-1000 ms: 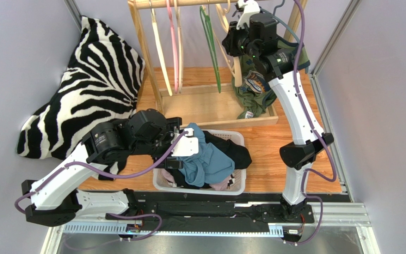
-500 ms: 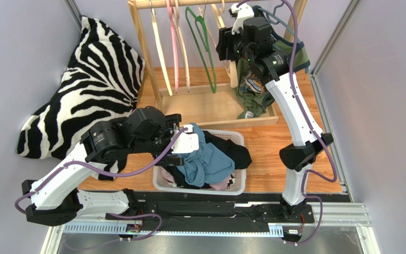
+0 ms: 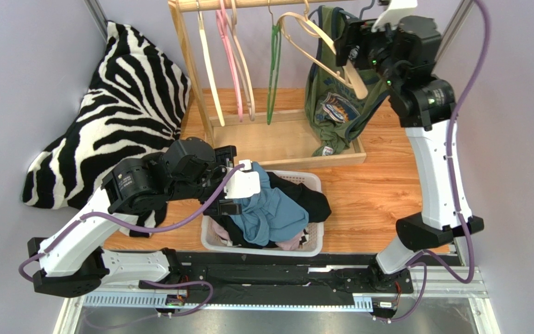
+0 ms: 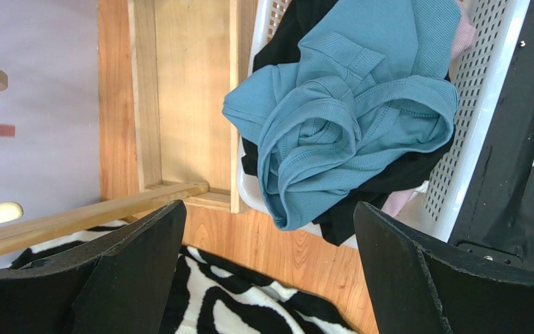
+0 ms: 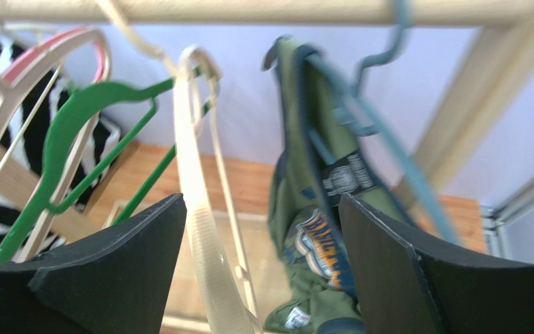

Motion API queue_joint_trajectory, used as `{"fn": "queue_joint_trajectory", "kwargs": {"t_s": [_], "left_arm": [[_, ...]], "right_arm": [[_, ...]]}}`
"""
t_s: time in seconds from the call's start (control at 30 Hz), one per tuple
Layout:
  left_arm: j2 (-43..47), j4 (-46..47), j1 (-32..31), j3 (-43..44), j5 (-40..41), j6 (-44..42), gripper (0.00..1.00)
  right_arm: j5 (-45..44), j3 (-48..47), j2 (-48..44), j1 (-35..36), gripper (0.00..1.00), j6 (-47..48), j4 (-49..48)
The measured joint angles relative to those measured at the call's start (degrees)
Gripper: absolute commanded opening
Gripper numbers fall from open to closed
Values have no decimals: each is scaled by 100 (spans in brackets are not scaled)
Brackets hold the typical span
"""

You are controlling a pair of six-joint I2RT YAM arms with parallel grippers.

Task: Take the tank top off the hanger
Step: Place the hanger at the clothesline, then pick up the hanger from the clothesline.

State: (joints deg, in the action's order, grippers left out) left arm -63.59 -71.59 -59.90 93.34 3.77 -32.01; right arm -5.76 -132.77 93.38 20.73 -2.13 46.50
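The olive green tank top (image 3: 329, 101) with blue trim and a printed graphic hangs from a blue hanger (image 5: 395, 149) at the right end of the wooden rail (image 5: 263, 8). The top's lower part (image 5: 308, 229) droops into the rack's base. My right gripper (image 3: 345, 50) is open, high up just right of the tank top. In the right wrist view its jaws (image 5: 263, 264) stand wide, with a cream hanger (image 5: 200, 229) and the tank top seen between them, nothing gripped. My left gripper (image 3: 231, 188) is open over the laundry basket.
A white laundry basket (image 3: 316, 242) holds a teal garment (image 4: 346, 118) on black clothes. Pink (image 3: 224, 42), green (image 3: 273, 62) and cream (image 3: 315, 45) hangers hang on the rail. The rack's wooden base (image 3: 270, 142) lies below. A zebra cushion (image 3: 123, 104) fills the left side.
My right gripper has opened and swung right along the rail, to in front of the tank top. The empty hangers have swung. The left arm has barely moved.
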Motion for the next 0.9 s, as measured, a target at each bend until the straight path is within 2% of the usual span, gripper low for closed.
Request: {"fn": "queue_joint_trajectory", "kwargs": {"t_s": [0.2, 0.4, 0.67, 0.77, 0.9], "left_arm": [[4, 24, 46, 0, 0, 20, 99], [11, 24, 79, 2, -2, 35, 99], [11, 24, 107, 4, -24, 85, 99], [9, 24, 114, 4, -24, 85, 99], [9, 26, 118, 4, -24, 87, 99]], "right_arm": [[0, 68, -177, -610, 91, 9, -426], [-107, 498, -170, -940, 89, 79, -673], [-74, 1499, -273, -1749, 87, -151, -1325], [129, 1919, -319, -1939, 84, -299, -1451], [575, 2111, -319, -2006, 74, -409, -1464]]}}
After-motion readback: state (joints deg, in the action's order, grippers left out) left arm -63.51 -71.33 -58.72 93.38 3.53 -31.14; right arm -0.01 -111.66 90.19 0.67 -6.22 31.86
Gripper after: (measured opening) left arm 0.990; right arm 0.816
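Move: The near shoulder of the green tank top, on its blue hanger, is about 8 cm to my right hand's right, some 4 cm ahead and 8 cm lower. The empty beige hanger is about 8 cm ahead, 5 cm left and 8 cm down; the green hanger is 10 cm ahead, 16 cm left. The rack's right post stands about 20 cm ahead and 12 cm right. From my left hand that shoulder is roughly 30 cm ahead, 34 cm right and 10 cm higher. I swing my right hand away from the empty beige hanger, about 13 cm to the right. It first rises a couple of centimetres, then reaches some 6 cm forward and sinks to about 7 cm below its start, turning about 15 degrees clockwise. My fingers stay wide open and come around the near end of the blue hanger at the tank top's shoulder, without closing. ##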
